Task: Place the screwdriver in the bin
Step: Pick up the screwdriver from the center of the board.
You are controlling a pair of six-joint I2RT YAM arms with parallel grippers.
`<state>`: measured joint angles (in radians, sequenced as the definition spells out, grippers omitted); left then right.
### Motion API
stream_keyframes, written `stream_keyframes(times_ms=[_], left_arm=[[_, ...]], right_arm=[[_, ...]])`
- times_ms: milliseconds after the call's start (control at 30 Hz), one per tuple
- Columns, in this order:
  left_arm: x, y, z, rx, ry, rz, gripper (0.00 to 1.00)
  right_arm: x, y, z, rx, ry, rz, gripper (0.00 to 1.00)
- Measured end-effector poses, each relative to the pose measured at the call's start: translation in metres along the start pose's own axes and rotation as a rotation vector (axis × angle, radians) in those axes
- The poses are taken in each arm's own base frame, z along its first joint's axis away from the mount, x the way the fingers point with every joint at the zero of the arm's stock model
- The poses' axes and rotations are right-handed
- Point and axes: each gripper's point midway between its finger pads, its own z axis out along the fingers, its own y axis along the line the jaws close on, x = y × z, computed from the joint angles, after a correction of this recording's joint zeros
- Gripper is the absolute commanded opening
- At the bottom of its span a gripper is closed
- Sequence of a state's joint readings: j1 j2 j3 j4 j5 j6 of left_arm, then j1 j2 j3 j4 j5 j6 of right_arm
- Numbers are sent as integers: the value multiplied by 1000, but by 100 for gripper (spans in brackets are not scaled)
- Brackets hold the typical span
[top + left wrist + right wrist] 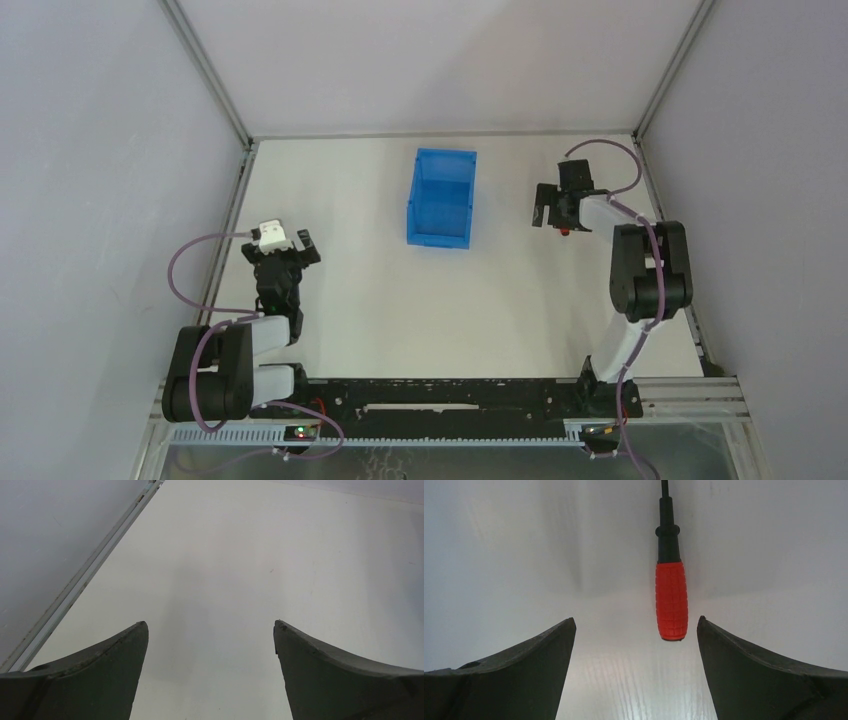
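The screwdriver (671, 600) lies on the white table, red handle toward me and thin black shaft pointing away. My right gripper (635, 622) hangs open over it. The handle's end sits just inside the gap, close to the right finger and touching neither. From above, only a red speck of the screwdriver (566, 231) shows under the right gripper (558, 215). The blue bin (440, 197) stands to its left at the table's middle back, with nothing showing inside. My left gripper (290, 250) is at the near left, and its wrist view shows the left gripper (211, 625) open over bare table.
Grey enclosure walls with metal corner posts (210, 70) bound the table on three sides. A metal rail (80, 580) runs along the left edge near my left gripper. The arm bases sit on a black bar (440, 395) at the near edge.
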<state>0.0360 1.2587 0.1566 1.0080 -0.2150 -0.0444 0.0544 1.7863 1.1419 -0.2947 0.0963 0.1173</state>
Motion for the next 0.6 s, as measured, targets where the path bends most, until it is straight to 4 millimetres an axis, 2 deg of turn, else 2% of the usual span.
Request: stream_keyframes(times_ms=[133, 200, 300, 400, 600], left_arm=[[0, 0, 0, 0, 0, 0, 100], [0, 0, 0, 0, 0, 0, 100], [0, 0, 0, 0, 0, 0, 100], [0, 0, 0, 0, 0, 0, 100], [0, 0, 0, 0, 0, 0, 100]], right_arm=[[12, -3, 17, 18, 49, -9, 89], [15, -3, 24, 20, 65, -9, 79], [8, -4, 27, 15, 66, -4, 63], [0, -5, 33, 13, 61, 3, 52], [1, -7, 34, 13, 70, 15, 25]])
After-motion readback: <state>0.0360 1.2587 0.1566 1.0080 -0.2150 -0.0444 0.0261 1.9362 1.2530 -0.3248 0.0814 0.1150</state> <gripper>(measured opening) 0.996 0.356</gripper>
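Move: The screwdriver's middle lies about 5 cm ahead of the right hand, 3 cm to its right and 3 cm below; its red handle reaches back between the open fingers. The bin stands roughly 29 cm to the right hand's left and 5 cm farther out. From the idle left hand, the screwdriver is some 70 cm to the right, 13 cm ahead and 10 cm down. The right hand sinks about 3 cm, then eases 2 cm forward while its fingers close, pinching the red handle. ##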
